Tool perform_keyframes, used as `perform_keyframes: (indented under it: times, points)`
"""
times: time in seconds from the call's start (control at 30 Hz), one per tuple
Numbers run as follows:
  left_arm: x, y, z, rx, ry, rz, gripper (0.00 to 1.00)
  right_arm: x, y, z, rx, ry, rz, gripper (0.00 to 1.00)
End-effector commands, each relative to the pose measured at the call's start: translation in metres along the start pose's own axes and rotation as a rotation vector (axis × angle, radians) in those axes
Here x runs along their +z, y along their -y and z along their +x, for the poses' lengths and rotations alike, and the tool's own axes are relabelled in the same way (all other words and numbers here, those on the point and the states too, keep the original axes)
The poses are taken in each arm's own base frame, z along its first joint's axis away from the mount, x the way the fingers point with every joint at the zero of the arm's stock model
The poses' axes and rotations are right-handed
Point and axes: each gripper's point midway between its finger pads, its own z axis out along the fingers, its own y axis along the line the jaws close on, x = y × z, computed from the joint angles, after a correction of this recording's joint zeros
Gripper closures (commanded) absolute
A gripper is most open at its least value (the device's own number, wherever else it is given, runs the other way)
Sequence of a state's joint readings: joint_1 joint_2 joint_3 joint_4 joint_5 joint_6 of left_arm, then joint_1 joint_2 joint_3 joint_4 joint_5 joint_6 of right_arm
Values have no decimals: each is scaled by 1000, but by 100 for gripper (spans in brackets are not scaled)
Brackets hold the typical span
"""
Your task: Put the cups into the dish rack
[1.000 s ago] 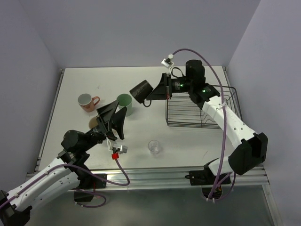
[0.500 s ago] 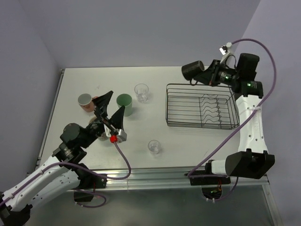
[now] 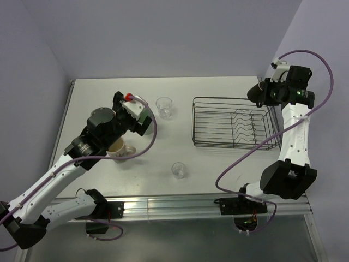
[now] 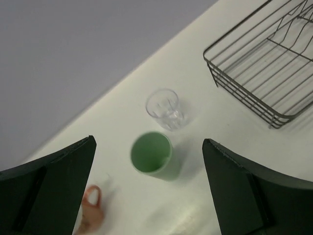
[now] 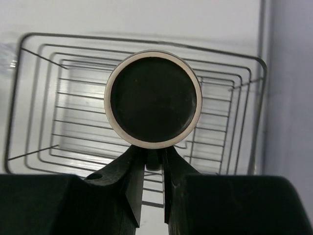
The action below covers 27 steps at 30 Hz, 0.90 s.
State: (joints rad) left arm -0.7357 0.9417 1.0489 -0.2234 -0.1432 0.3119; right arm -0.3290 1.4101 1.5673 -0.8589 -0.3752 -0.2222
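Note:
In the right wrist view my right gripper is shut on the handle of the small dark brown cup, its round end facing the camera above the dish rack. From the top view that cup hangs at the right gripper over the far right corner of the black wire dish rack. My left gripper is wide open and empty above the green tumbler, with a clear glass just beyond. A pinkish mug's handle shows by the left finger.
From above, the left gripper covers most of the green tumbler. A cream mug stands under the left arm. One clear glass is beside the rack, another nearer the front edge. Walls close in at the back and right.
The right arm carried the dark brown cup from left of the rack to over its far right corner. The left gripper opened wider and swung over the green tumbler, uncovering the cream mug.

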Motion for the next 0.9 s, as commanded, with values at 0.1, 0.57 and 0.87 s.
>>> perform_keyframes:
  times: [0.1,0.57,0.87]
  points:
    - [3,24,23,-459,-201,105,1,20,52,2,-42,-17,222,100]
    - [18,23,19,-669,-254,159,1,73,89,37,-34,-83,317,100]
    - [31,6,11,-747,-259,148,1,85,98,55,-16,-84,347,100]
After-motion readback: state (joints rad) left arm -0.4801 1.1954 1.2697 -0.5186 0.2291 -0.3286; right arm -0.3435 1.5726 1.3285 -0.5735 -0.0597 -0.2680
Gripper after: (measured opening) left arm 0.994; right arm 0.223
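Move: The right hand, pinching the brown cup's handle, hangs above the far right part of the dish rack. The right-end bay it is bringing the cup to lies about 4 cm ahead, 9 cm right and 21 cm below; the rack's wavy wires are 1 cm back, 1 cm left, 22 cm down. The empty left hand has the green cup 9 cm ahead, 7 cm left, 28 cm down, the clear glass 15 cm straight ahead, and the tan mug 2 cm back, 20 cm left. Still pinching the brown cup by its handle, base towards the wrist, the right hand sinks some 12 cm and goes about 7 cm right, down to the rack's right end, tipping its fingers a little lower. Meanwhile the open left hand drops about 5 cm, early on, above the green cup, and tips and rolls its fingers downward, some 45 degrees in all, touching nothing. ##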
